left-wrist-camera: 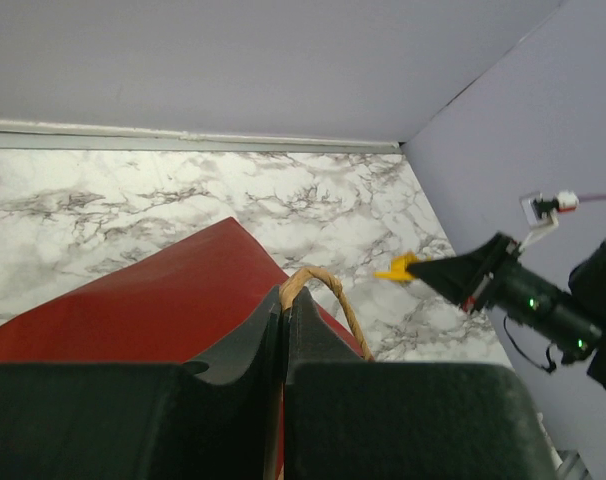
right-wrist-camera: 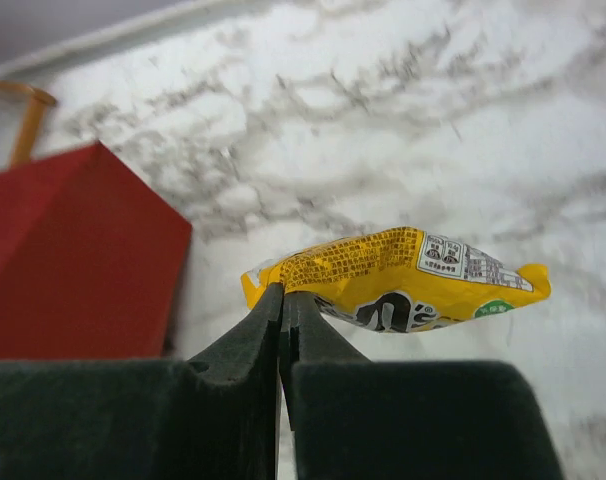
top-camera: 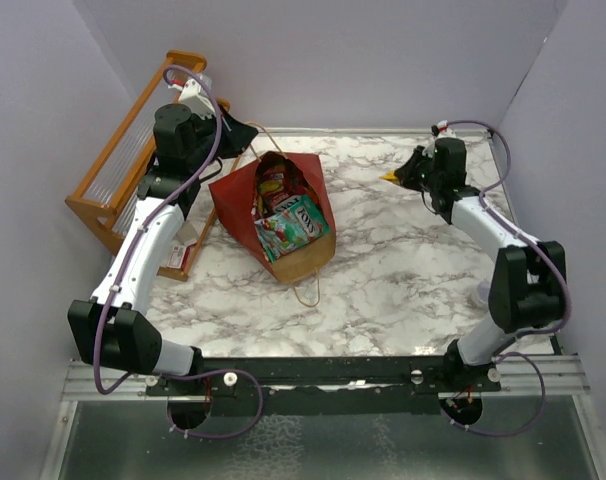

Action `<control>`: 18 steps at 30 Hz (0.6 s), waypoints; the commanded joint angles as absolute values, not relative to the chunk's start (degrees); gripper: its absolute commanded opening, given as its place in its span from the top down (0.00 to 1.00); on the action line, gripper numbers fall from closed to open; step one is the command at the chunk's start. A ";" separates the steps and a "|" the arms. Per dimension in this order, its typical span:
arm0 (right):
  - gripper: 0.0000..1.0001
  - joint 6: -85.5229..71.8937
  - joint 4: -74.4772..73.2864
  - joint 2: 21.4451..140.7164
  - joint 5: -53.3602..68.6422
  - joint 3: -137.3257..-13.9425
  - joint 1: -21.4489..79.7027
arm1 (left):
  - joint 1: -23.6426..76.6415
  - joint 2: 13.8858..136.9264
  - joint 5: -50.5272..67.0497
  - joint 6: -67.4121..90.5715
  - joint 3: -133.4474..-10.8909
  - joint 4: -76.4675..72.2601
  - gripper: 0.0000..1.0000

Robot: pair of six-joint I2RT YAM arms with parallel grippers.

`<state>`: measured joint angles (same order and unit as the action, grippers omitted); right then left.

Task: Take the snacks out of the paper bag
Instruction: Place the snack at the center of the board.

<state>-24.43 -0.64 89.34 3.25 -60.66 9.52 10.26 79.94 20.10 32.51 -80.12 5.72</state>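
The red paper bag (top-camera: 245,205) leans open on the marble table, its brown inside facing the camera. Snacks show in its mouth: a red packet (top-camera: 274,184) and a teal packet (top-camera: 297,226). My left gripper (left-wrist-camera: 287,296) is shut on the bag's tan looped handle (left-wrist-camera: 335,297), behind the bag's red wall (left-wrist-camera: 133,300). My right gripper (right-wrist-camera: 283,293) is shut on one end of a yellow snack packet (right-wrist-camera: 413,282) and holds it above the table, to the right of the bag (right-wrist-camera: 63,260). From above, that packet (top-camera: 390,177) shows only as a yellow tip at the right gripper (top-camera: 397,176).
An orange wooden slatted rack (top-camera: 123,170) stands at the left wall behind the left arm. The bag's second handle (top-camera: 305,292) lies on the marble toward the arms. Purple walls close the table at the back and on both sides.
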 commanded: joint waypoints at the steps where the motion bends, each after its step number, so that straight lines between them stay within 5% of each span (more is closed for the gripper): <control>1: 0.99 -27.31 10.48 98.83 20.47 -72.56 4.03 | 9.75 79.85 22.19 30.85 -81.07 6.66 1.00; 4: 0.99 -27.08 16.95 105.85 26.76 -76.97 1.47 | 8.58 80.17 23.61 31.33 -80.84 6.74 1.00; 9: 0.99 -24.60 6.59 117.85 23.09 -84.36 -0.66 | 7.56 79.65 23.86 31.37 -79.86 6.71 1.00; 18: 0.95 -24.97 6.43 117.54 16.25 -73.53 -4.99 | 7.47 79.65 22.34 29.25 -78.93 7.15 1.00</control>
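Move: The right hand already has the yellow snack pinched by one end, over the far right of the marble board; its landing spot lies about 13 cm ahead, 4 cm to the right and 14 cm below. The red paper bag stands some 33 cm to this hand's left and 4 cm back, 8 cm lower, with the green snack inside about 30 cm left and 8 cm back. From the left hand the spot is roughly 15 cm ahead, 40 cm right and 35 cm down. Still pinching the yellow snack, the right hand sweeps forward some 13 cm, rising slightly and lifting the fingertips, farther from the paper bag and out over the open marble. It then swoops steeply down about 15 cm towards the board, easing back a few centimetres and edging right throughout the second half, while the wrist dips the fingertips by nearly 20 degrees and the fingers stay shut. ##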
